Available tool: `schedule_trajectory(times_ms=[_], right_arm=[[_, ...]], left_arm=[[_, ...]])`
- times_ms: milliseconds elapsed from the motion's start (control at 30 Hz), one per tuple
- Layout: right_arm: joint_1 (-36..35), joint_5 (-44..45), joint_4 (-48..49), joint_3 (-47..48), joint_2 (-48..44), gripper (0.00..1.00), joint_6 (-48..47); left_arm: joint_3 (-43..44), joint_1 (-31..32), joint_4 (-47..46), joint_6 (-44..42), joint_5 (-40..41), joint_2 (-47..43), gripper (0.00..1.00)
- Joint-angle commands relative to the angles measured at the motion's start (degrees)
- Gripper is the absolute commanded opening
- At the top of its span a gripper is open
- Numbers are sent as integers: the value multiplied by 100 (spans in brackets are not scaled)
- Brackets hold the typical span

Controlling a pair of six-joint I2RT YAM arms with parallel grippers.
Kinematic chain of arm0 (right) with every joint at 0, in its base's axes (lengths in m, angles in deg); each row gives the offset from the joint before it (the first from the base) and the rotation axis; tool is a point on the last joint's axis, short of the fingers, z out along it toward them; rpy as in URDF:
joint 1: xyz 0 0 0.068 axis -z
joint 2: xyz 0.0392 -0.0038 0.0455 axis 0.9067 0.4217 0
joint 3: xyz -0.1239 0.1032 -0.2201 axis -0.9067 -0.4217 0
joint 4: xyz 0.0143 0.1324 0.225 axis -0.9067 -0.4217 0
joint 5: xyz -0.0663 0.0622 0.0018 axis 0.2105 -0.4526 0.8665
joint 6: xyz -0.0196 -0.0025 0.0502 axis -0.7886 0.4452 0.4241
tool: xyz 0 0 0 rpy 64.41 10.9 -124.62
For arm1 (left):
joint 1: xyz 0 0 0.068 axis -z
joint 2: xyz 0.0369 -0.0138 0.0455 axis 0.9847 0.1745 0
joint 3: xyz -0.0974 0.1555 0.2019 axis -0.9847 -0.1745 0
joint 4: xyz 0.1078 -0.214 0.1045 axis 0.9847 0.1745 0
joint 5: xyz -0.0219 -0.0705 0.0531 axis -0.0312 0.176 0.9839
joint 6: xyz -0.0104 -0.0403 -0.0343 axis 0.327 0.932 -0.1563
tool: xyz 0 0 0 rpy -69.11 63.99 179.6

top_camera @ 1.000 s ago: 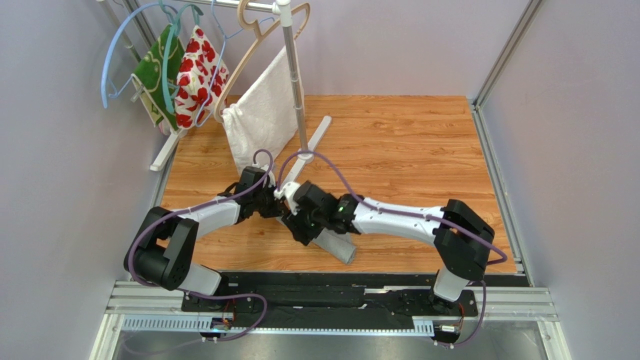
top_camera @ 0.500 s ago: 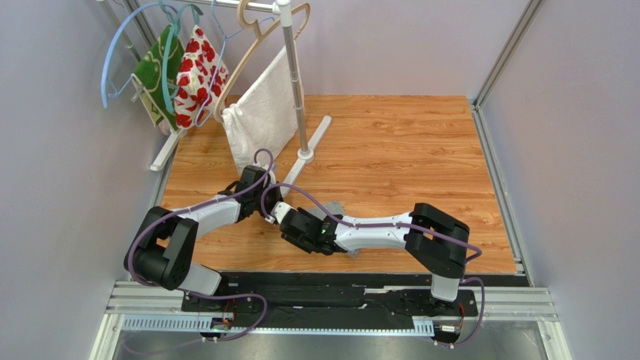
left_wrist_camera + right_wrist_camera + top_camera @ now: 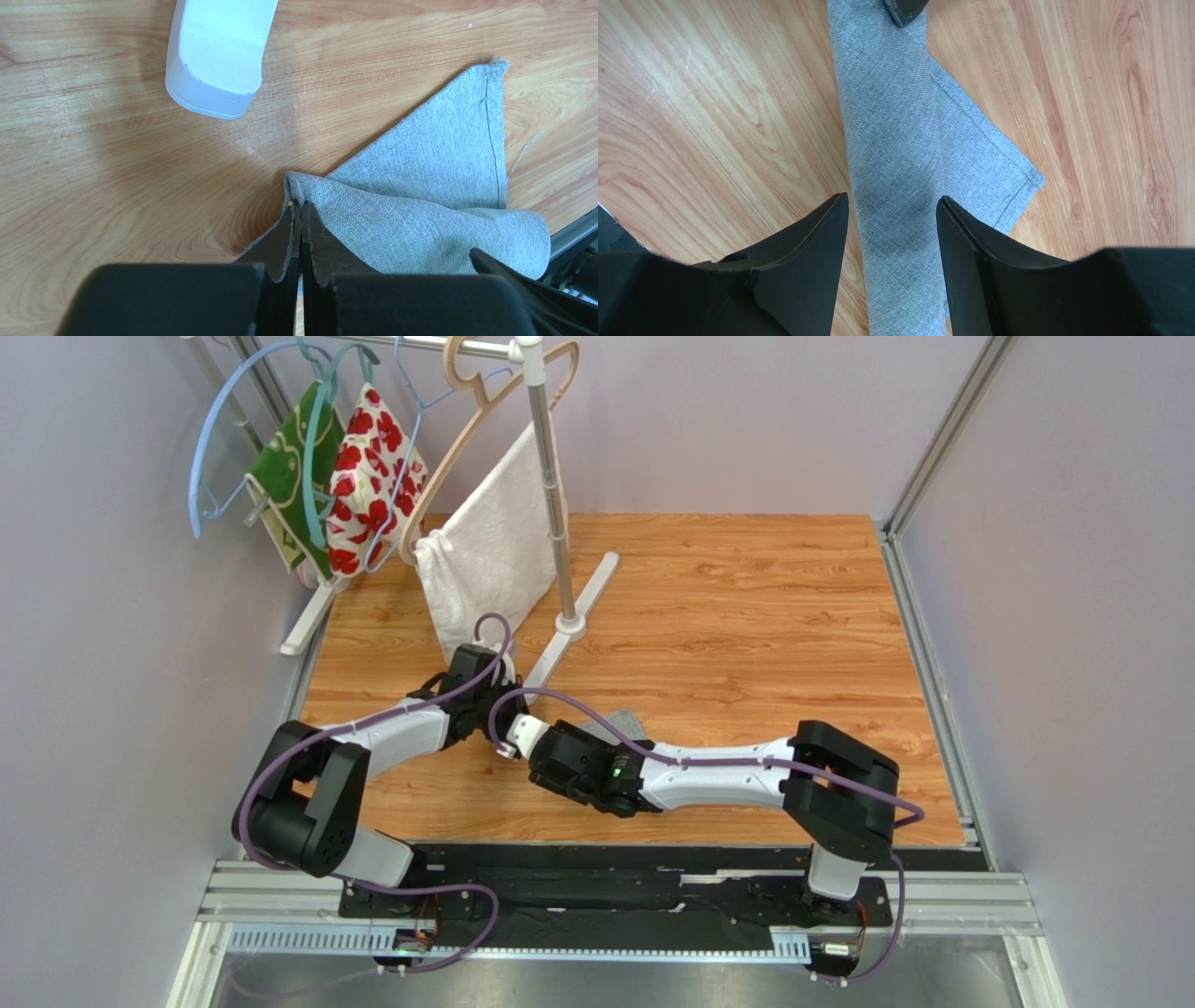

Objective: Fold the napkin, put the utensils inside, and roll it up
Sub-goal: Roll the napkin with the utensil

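Note:
The grey napkin (image 3: 899, 140) lies on the wooden table as a long narrow roll with one loose corner spread to the side (image 3: 435, 182). From the top camera only a small piece of the napkin (image 3: 627, 721) shows behind the right arm. My left gripper (image 3: 302, 204) is shut, its tips pinching a puckered fold at the roll's end. My right gripper (image 3: 891, 198) is open and straddles the roll farther along, one finger on each side. The left gripper's fingertips (image 3: 906, 8) show at the far end of the roll. The utensils are hidden.
A clothes rack stands at the back left, its pole (image 3: 547, 490) carrying a white towel (image 3: 491, 546) and hangers with flowered fabric (image 3: 368, 469). The rack's white foot (image 3: 217, 49) lies just beyond the left gripper. The black rail (image 3: 631, 847) marks the near table edge.
The right arm has come down low over the table and its gripper now straddles the roll, covering most of it from above. The left arm has stayed put.

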Motion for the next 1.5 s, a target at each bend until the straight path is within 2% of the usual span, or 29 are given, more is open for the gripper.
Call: schedule_trajectory(times_ms=[0,433,567,600,667,700,733,833,867,1033,1200,1467], right_arm=[[-6,-152,207,-65,96,54,-128],[556,-662,321,-310,412,55,92],[811,-1311,295,-346,456,52,189],[916,-1644,269,-346,456,48,241],[1039,-2075,94,-311,517,39,286],[1179,-2626,14,-285,553,31,347],[1241,-2849,-73,-258,596,27,365],[1461,-3632,-390,-214,685,20,417],[1523,-3807,-486,-214,694,19,435],[1892,-4985,-602,-214,729,17,575],[2287,-6126,-610,-83,983,16,751],[2744,-6815,-417,128,1484,16,1024]], left_arm=[[231,-27,160,-167,72,25,0],[248,-27,186,-202,72,-10,0],[257,-27,142,-228,28,-19,0],[257,-27,134,-246,-7,-28,0],[301,-27,168,-237,19,-97,8],[327,-27,229,-211,62,-150,15],[388,-27,265,-202,202,-220,38],[415,-27,467,-141,605,-624,60],[407,-27,572,-123,712,-878,63],[48,-27,608,-114,1144,-1556,66],[-305,-27,99,-123,679,-1698,65],[-463,-27,-138,-123,327,-1557,62]])
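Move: The rolled napkin's middle lies about 4 cm below the right hand, a centimetre ahead and 2 to its right, between the open fingers. Its flat corner sticks out some 6 cm ahead and 6 to the right; the near end of the white rack foot is roughly 8 cm ahead and 9 to the left. The left hand pinches the roll's left end; the roll's middle is around 10 cm to that hand's right, 5 back and a centimetre lower. Over the rolled napkin the right hand sinks about 4 cm, easing forward and slightly right, and pinches the roll mid-length. It then draws a couple of centimetres back while the wrist tips over by more than 50 degrees, swinging the fingers down and back towards the base. Meanwhile the left fingers open off the roll's left end, rise some 7 cm, then dip partway back. ##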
